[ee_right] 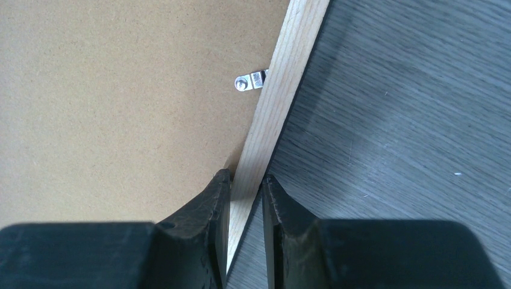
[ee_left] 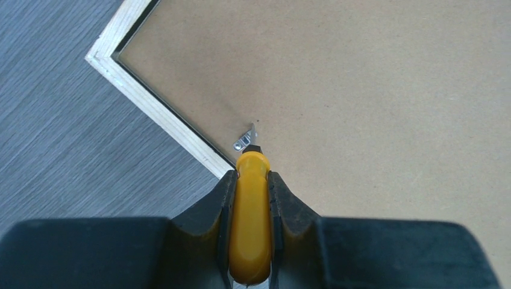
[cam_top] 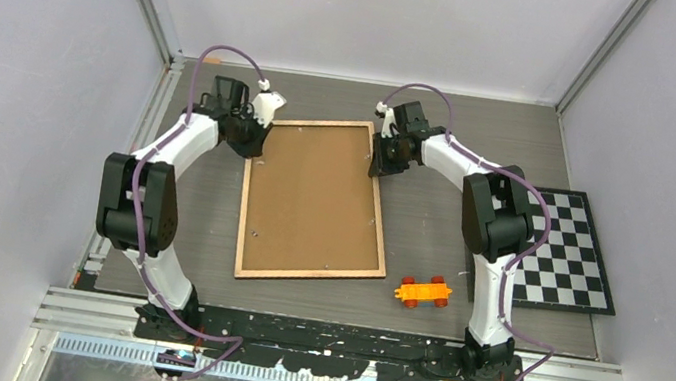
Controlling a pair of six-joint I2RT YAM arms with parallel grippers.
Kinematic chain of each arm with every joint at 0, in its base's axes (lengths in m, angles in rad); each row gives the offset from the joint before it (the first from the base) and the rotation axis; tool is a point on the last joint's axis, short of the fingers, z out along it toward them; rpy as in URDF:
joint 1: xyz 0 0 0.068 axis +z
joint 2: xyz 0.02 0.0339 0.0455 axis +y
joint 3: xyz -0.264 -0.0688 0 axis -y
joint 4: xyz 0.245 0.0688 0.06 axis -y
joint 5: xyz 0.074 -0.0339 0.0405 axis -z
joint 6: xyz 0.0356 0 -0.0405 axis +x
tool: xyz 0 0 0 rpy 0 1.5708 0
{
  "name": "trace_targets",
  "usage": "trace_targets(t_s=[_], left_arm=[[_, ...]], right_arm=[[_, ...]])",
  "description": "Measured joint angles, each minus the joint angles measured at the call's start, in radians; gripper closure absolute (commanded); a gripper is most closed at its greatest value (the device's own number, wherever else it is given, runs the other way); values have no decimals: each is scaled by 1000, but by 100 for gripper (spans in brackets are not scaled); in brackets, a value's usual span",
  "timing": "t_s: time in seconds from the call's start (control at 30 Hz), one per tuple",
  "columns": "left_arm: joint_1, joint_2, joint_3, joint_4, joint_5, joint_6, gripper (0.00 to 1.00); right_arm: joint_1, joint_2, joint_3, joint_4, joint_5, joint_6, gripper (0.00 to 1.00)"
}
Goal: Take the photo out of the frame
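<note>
The frame [cam_top: 313,197] lies face down on the table, showing its brown backing board and light wooden rim. The photo is hidden beneath the board. My left gripper [cam_top: 256,138] is at the frame's far left corner, shut on a yellow tool handle [ee_left: 252,223]. The tool's dark tip touches a small metal clip [ee_left: 245,139] beside the rim [ee_left: 150,102]. My right gripper [cam_top: 381,162] is at the far right edge, its fingers [ee_right: 220,198] closed on either side of the wooden rim [ee_right: 274,108]. Another metal clip [ee_right: 250,80] lies just ahead of it.
An orange toy car [cam_top: 423,291] stands on the table near the frame's near right corner. A black-and-white checkerboard mat [cam_top: 568,250] lies at the right, partly under the right arm. Grey walls close in on three sides.
</note>
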State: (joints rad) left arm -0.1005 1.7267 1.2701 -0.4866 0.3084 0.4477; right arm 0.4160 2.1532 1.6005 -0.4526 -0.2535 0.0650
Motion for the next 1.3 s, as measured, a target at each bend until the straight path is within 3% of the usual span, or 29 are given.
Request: trace_targets(t_s=[0.27, 0.47, 0.53, 0.67, 0.77, 1.03, 1.3], left_arm=[[-2, -6, 27, -72, 14, -48, 100], [11, -5, 124, -115, 30, -127, 100], [16, -5, 138, -114, 33, -144, 100], [20, -5, 140, -127, 32, -179, 100], [25, -5, 140, -136, 33, -207, 100], [120, -5, 169, -151, 48, -341, 100], [251, -5, 214, -141, 55, -491, 100]], right_arm=[[3, 26, 61, -68, 16, -16, 100], [-11, 126, 247, -187, 62, -84, 99], [-26, 179, 344, -214, 78, -116, 90], [-64, 284, 526, -220, 136, -180, 51], [-86, 321, 597, -207, 216, -225, 33], [-87, 309, 626, -210, 237, -189, 27], [121, 218, 534, -214, 179, -66, 27]])
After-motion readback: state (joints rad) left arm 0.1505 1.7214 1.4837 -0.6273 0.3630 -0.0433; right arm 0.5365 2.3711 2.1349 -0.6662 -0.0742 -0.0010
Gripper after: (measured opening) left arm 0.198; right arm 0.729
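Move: The right hand pinches the frame's right rail; its nearest clip is about 4 cm ahead and 2 cm left, and the far right corner about 11 cm ahead and 1 cm left. The left hand holds the screwdriver over the left clip, some 4 cm ahead, 3 cm right and 7 cm below; the far left corner is about 13 cm ahead and 1 cm right of that hand. Right hand pushes the rail about 13 cm forward, opens, sweeps back-left; left hand lifts the screwdriver clear leftward. ##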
